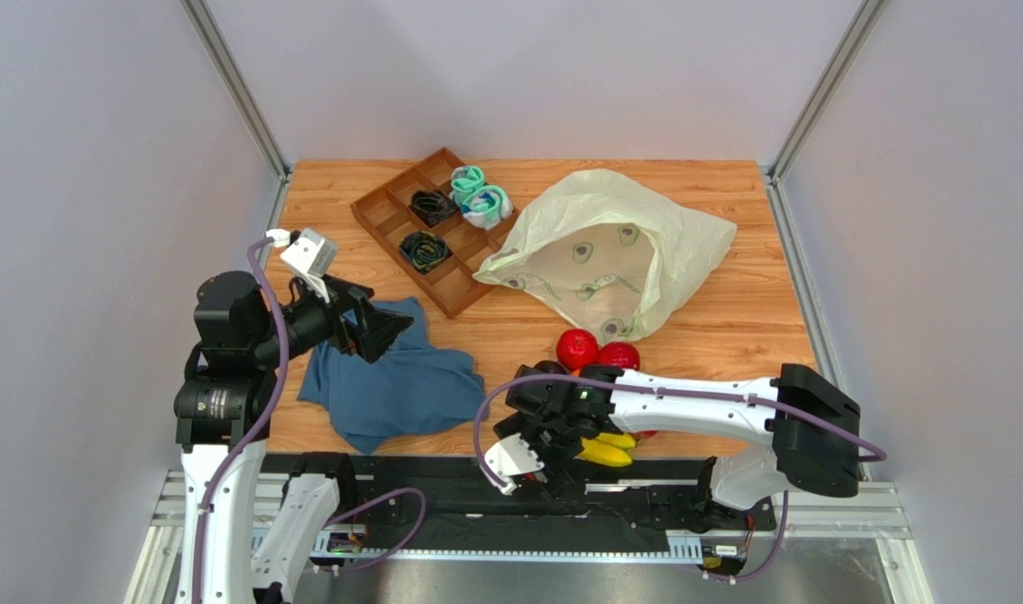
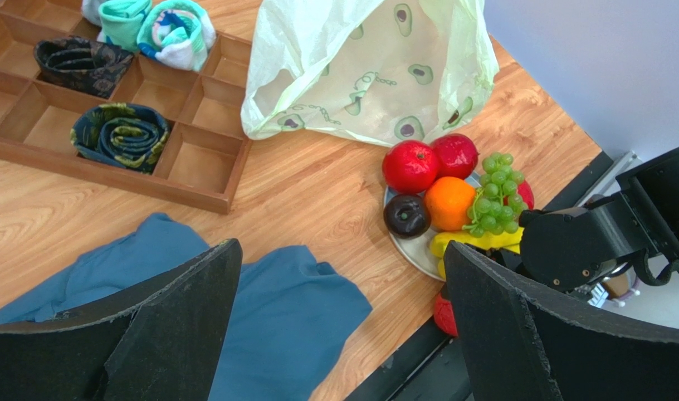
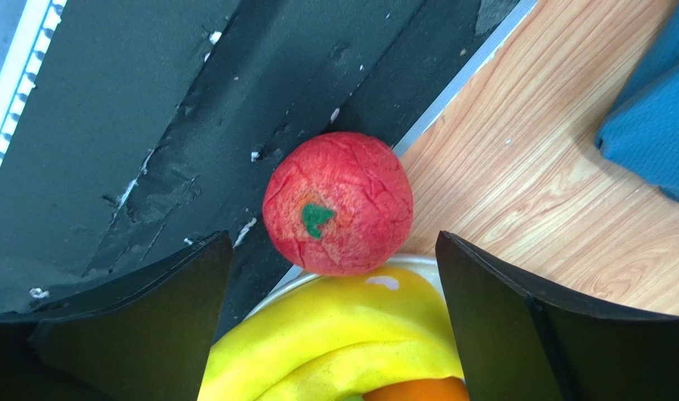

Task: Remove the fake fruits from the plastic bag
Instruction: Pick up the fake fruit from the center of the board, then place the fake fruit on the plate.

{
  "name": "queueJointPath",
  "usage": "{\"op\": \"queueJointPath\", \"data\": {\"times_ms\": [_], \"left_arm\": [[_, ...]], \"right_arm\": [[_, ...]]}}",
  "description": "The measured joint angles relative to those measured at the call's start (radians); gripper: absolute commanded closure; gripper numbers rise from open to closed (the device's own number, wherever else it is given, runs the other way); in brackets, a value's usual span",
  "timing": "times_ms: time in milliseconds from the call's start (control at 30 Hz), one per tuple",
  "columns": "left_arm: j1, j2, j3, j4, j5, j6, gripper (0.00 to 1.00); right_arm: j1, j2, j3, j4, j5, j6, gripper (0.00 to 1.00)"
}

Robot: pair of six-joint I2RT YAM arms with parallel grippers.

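The plastic bag (image 1: 611,252) lies slack and open at the back right, pale yellow-green with avocado prints (image 2: 376,67). The fake fruits sit heaped on a small plate (image 2: 408,251): two red balls (image 2: 409,165), an orange (image 2: 449,202), a dark purple one (image 2: 406,215), green grapes (image 2: 495,190) and yellow bananas (image 3: 342,334). A cracked red ball (image 3: 337,203) rests off the plate at the table's near edge. My right gripper (image 3: 334,242) hangs open over the bananas and this ball, holding nothing. My left gripper (image 2: 341,246) is open above the blue cloth, empty.
A dark blue cloth (image 1: 396,384) lies crumpled at the front left. A brown wooden compartment tray (image 1: 390,214) holding rolled socks (image 2: 121,134) stands at the back. The black base rail (image 3: 192,100) runs just past the table's near edge.
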Motion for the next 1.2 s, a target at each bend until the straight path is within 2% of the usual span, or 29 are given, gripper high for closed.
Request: {"op": "queueJointPath", "data": {"times_ms": [133, 167, 300, 333, 367, 467, 633, 900, 1067, 1200], "left_arm": [[0.027, -0.008, -0.014, 0.000, 0.010, -0.017, 0.01], [0.029, -0.008, -0.014, 0.000, 0.013, -0.019, 0.01], [0.031, -0.009, -0.016, 0.003, 0.023, -0.028, 0.01], [0.032, -0.009, -0.018, 0.010, 0.024, -0.032, 0.01], [0.034, -0.009, -0.021, 0.016, 0.024, -0.036, 0.01], [0.036, -0.009, -0.029, 0.026, 0.026, -0.044, 0.01], [0.041, 0.001, -0.035, 0.042, 0.034, -0.063, 0.01], [0.041, 0.074, -0.035, 0.080, 0.055, -0.083, 0.01], [0.041, 0.129, -0.024, 0.094, 0.056, -0.092, 0.01], [0.041, 0.156, -0.023, 0.108, 0.056, -0.098, 0.01]], "right_arm": [[0.006, 0.015, -0.008, 0.027, -0.006, 0.002, 0.24], [0.006, 0.025, -0.008, 0.032, -0.008, 0.001, 0.30], [0.010, 0.047, -0.008, 0.034, -0.011, -0.010, 0.40], [0.010, 0.047, -0.008, 0.033, -0.013, -0.010, 0.46], [0.010, 0.047, -0.008, 0.033, -0.013, -0.011, 0.55], [0.010, 0.047, -0.007, 0.029, -0.014, -0.015, 0.64], [0.008, 0.028, 0.042, -0.046, 0.009, -0.012, 0.66], [-0.046, -0.087, 0.357, -0.203, 0.023, 0.051, 0.65], [-0.076, -0.174, 0.341, -0.251, 0.047, 0.068, 0.65], [-0.163, -0.158, 0.272, -0.265, 0.068, 0.074, 0.65]]}}
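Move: The wrinkled red fruit to be picked is right under the right hand, between its open fingers and about 2 cm below the hand point. From that hand and at nearly the fruit's height, the bananas on the plate are some 8 cm right and 3 ahead, the black plum about 13 ahead and 1 right, the orange 11 ahead and 8 right. From the left hand, the red fruit is roughly 21 cm right, 12 back and 29 below. Both right fingers close on the sides of the red fruit after a dip of about 1 cm and pinch it. The hand then lifts it some 15 cm, easing left at first, before swinging right and forward over the plate, already sinking again and turning roughly 15 degrees clockwise. The empty left hand drifts about 4 cm forward, fingers still open. ##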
